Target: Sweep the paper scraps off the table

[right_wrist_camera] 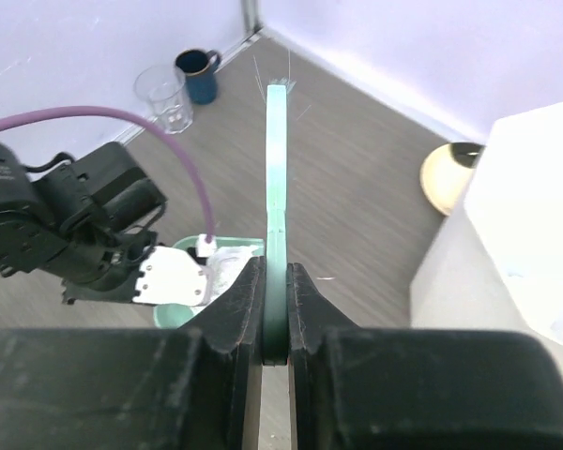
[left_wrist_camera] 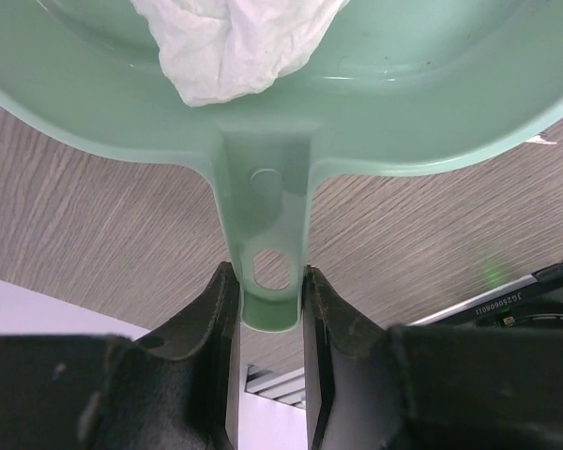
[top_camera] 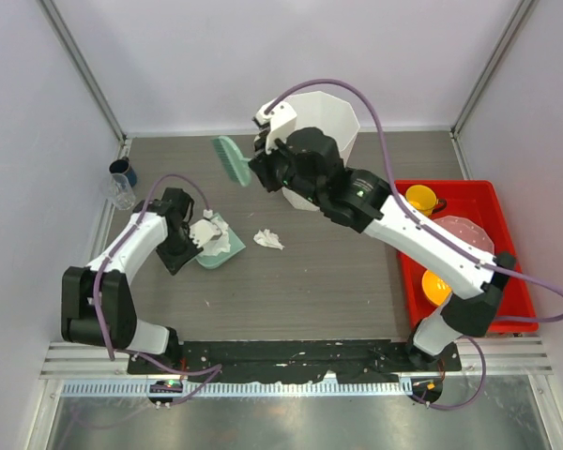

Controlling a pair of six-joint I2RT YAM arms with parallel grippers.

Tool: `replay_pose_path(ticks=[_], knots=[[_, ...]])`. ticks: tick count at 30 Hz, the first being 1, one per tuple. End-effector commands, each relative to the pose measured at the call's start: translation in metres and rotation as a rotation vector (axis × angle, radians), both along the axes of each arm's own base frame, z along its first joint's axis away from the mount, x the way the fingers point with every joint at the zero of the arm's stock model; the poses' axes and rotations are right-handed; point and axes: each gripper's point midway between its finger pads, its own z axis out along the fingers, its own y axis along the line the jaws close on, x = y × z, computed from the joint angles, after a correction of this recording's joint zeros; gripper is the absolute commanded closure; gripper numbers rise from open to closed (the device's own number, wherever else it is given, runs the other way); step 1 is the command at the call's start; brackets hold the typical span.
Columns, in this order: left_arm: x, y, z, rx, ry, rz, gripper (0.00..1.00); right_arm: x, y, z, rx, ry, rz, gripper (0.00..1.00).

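Note:
My left gripper [top_camera: 193,253] is shut on the handle of a green dustpan [top_camera: 221,251] held just above the table [top_camera: 338,281]. Crumpled white paper scraps [top_camera: 206,232] lie in the pan. In the left wrist view the fingers [left_wrist_camera: 223,300] clamp the pan's handle [left_wrist_camera: 267,272], with scraps [left_wrist_camera: 230,47] above it. One loose scrap [top_camera: 268,240] lies on the table just right of the pan. My right gripper [top_camera: 259,169] is shut on a green brush [top_camera: 230,159], held in the air above and behind the pan. The right wrist view shows its jaws tight on the brush [right_wrist_camera: 278,169].
A tall white faceted bin [top_camera: 333,117] stands at the back, behind my right arm. A red tray [top_camera: 469,202] with yellow cups and a plate sits on the right. A dark mug [top_camera: 122,172] and a clear glass [top_camera: 122,193] stand at the far left wall.

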Motion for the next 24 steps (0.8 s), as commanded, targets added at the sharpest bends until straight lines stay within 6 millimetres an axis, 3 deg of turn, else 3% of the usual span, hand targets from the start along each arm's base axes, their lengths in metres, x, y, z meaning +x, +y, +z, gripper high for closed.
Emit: replay_pose_path(ticks=[1,7,9,15,17,18,20,21,23,24], knots=[[0.01,-0.008,0.018,-0.051,-0.097,0.019,1.0,0.006,-0.037,0.013,-0.04,-0.076,-0.129,0.99],[0.019,-0.027,0.053,-0.167,-0.19,0.051,1.0,-0.006,-0.072,-0.001,-0.11,-0.059,-0.179,0.99],[0.02,-0.03,0.068,-0.189,-0.206,0.066,1.0,-0.013,-0.08,-0.018,-0.149,-0.037,-0.171,0.99],[0.063,-0.033,0.151,-0.214,-0.421,0.111,1.0,-0.042,-0.109,-0.051,-0.22,0.011,-0.118,0.99],[0.072,-0.031,0.165,-0.202,-0.451,0.115,1.0,-0.055,-0.112,-0.061,-0.226,0.033,-0.062,0.99],[0.08,-0.032,0.183,-0.204,-0.496,0.113,1.0,-0.064,-0.118,-0.052,-0.193,0.021,-0.04,0.99],[0.091,-0.03,0.188,-0.185,-0.48,0.121,1.0,-0.083,-0.112,-0.058,-0.165,0.043,0.064,0.99],[0.101,-0.033,0.208,-0.191,-0.53,0.122,1.0,-0.093,-0.114,-0.053,-0.156,0.027,0.116,0.99],[0.115,-0.032,0.216,-0.159,-0.541,0.132,1.0,-0.113,-0.109,-0.068,-0.177,0.051,0.239,0.99],[0.126,-0.038,0.241,-0.171,-0.615,0.132,1.0,-0.123,-0.108,-0.073,-0.176,0.063,0.289,0.99]])
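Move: The left hand holds the loaded dustpan low; the white bin stands about 27 cm ahead of that hand and 37 cm to its right, its rim some 18 cm higher. The last scrap on the table lies about 14 cm ahead and 25 cm right, the glass 26 cm ahead and 15 cm left. From the raised right hand with the brush, that scrap is roughly 5 cm ahead, 4 cm left and 38 cm below; the bin is 19 cm ahead, 7 cm right. Still pinching the dustpan's handle, the left hand lifts the paper-loaded pan about 20 cm, slowly at first, then faster while also carrying it some 10 cm forward towards the bin, fingers tipping from straight down to point partly forward. The right hand keeps the brush and swings right and down, then back, clear of the bin, without sweeping anything. ##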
